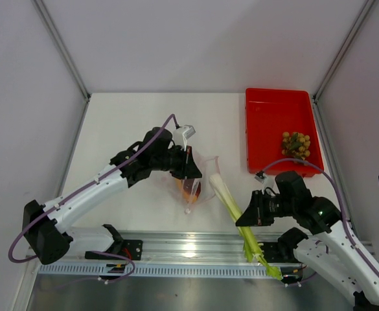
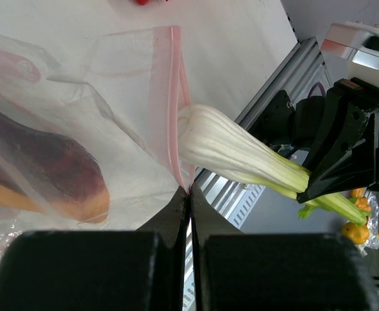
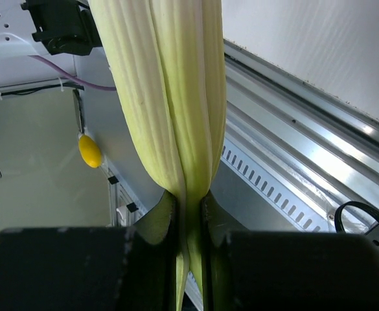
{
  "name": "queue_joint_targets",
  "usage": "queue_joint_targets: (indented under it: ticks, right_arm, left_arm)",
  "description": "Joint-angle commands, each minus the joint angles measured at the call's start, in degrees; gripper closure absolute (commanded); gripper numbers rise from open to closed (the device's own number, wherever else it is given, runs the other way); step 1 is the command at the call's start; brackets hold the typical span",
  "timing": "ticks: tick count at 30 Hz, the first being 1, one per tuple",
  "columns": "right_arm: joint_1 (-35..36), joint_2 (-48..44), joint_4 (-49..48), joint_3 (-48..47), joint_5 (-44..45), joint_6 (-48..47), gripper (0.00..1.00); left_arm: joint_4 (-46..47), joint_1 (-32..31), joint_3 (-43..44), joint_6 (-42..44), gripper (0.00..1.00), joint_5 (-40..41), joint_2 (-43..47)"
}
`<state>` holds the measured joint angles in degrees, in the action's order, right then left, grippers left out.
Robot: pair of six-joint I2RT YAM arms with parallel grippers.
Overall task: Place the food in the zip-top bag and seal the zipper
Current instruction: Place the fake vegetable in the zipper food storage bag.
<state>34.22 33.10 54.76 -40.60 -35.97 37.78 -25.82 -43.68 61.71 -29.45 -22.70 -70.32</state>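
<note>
My left gripper [image 1: 189, 170] [image 2: 190, 192] is shut on the pink zipper edge [image 2: 173, 97] of the clear zip-top bag [image 1: 201, 183], holding its mouth up. The orange-skinned dark-red wedge [image 1: 189, 188] [image 2: 43, 172] lies inside the bag. My right gripper [image 1: 244, 218] [image 3: 189, 197] is shut on the celery. Its white end [image 2: 205, 129] is at the bag's mouth and its green end hangs over the front rail. The grapes [image 1: 296, 144] lie in the red tray [image 1: 273, 120]. The slider tab does not show.
The red tray stands at the back right of the white table. The aluminium rail [image 1: 195, 249] runs along the near edge under the celery. White walls with metal posts enclose the table on three sides.
</note>
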Motion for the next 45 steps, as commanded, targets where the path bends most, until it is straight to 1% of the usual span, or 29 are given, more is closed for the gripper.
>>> queue_joint_targets:
  ticks: [1, 6, 13, 18, 24, 25, 28, 30, 32, 34, 37, 39, 40, 43, 45]
  right_arm:
    - [1.2, 1.4, -5.1, -0.4, 0.6, 2.1, 1.00]
    - [4.6, 4.4, -9.9, -0.3, 0.3, 4.0, 1.00]
    - [8.1, 12.4, -17.2, -2.7, 0.4, 8.9, 1.00]
    - [8.1, 16.6, -21.4, -5.9, 0.5, 12.7, 1.00]
    - [8.1, 20.8, -30.6, -7.7, 2.2, 20.0, 1.00]
    - [8.1, 21.4, -33.5, -7.7, 2.5, 20.9, 1.00]
    - [8.1, 24.6, -37.0, -8.0, 3.9, 22.1, 1.00]
    - [8.2, 28.1, -38.7, -9.2, 4.1, 21.4, 1.00]
    - [8.3, 30.2, -38.0, -10.8, 6.9, 19.4, 1.00]
    - [8.3, 32.6, -36.7, -12.7, 10.8, 15.8, 1.00]
    - [8.3, 36.0, -36.5, -13.9, 14.2, 10.9, 0.99]
    - [8.3, 37.7, -37.4, -14.1, 14.5, 8.3, 0.98]
    - [8.3, 39.3, -37.4, -14.1, 15.2, 5.5, 0.98]
    - [8.4, 40.7, -38.0, -13.8, 17.9, 1.6, 0.97]
    - [8.3, 40.7, -40.8, -12.3, 19.8, -0.4, 0.96]
  left_arm:
    - [1.9, 0.4, 0.4, 0.3, 1.00, -1.6, 1.7]
    - [3.9, 0.3, -0.5, 0.1, 1.00, -3.6, 1.2]
    - [5.7, -0.7, -2.2, 0.3, 0.99, -4.6, 1.3]
    - [7.2, -1.8, -3.9, 0.1, 0.99, -4.9, 1.9]
    - [9.0, -3.0, -5.5, -1.2, 0.99, -5.1, 2.9]
    - [9.2, -3.2, -5.6, -1.4, 0.99, -5.2, 3.1]
    - [9.0, -3.4, -5.2, -1.6, 0.99, -5.4, 3.7]
    - [9.0, -3.7, -5.3, -1.7, 0.99, -5.7, 4.1]
    - [9.0, -3.9, -5.5, -2.1, 0.99, -5.9, 4.4]
    - [9.0, -4.2, -5.7, -2.4, 0.99, -6.0, 4.9]
    - [8.5, -4.5, -6.2, -2.7, 0.99, -6.3, 5.7]
    - [7.7, -4.5, -6.3, -2.8, 0.99, -6.4, 6.2]
    - [7.4, -4.6, -5.8, -2.7, 0.99, -6.4, 6.5]
    - [6.3, -4.7, -6.2, -2.8, 0.99, -6.5, 7.8]
    - [6.4, -4.7, -6.7, -3.3, 0.99, -6.6, 8.4]
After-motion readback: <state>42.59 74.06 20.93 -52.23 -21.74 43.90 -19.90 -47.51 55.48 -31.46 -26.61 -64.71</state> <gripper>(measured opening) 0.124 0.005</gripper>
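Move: The mouth of the bag is roughly 14 cm ahead of the right gripper and 13 cm to its left, about level; the celery in its fingers already reaches there with its white end. The hot dog in the bag lies some 16 cm ahead, 19 cm left and 12 cm lower. The left gripper stands about 15 cm ahead, 19 cm left and 3 cm up; from that gripper, which pinches the zipper edge, the mouth's middle is about 6 cm to the right and 4 cm below, level fore and aft. Keep the celery pinched in the right gripper and feed its white end into the bag: swing left first, then drive mainly forward, about 14 cm forward and 11 cm left in all, lifting slightly midway and sinking at the end until the fingertips come in under the zipper lip. With the left gripper shut on the zipper edge, draw the mouth back about 4 cm over the celery. ##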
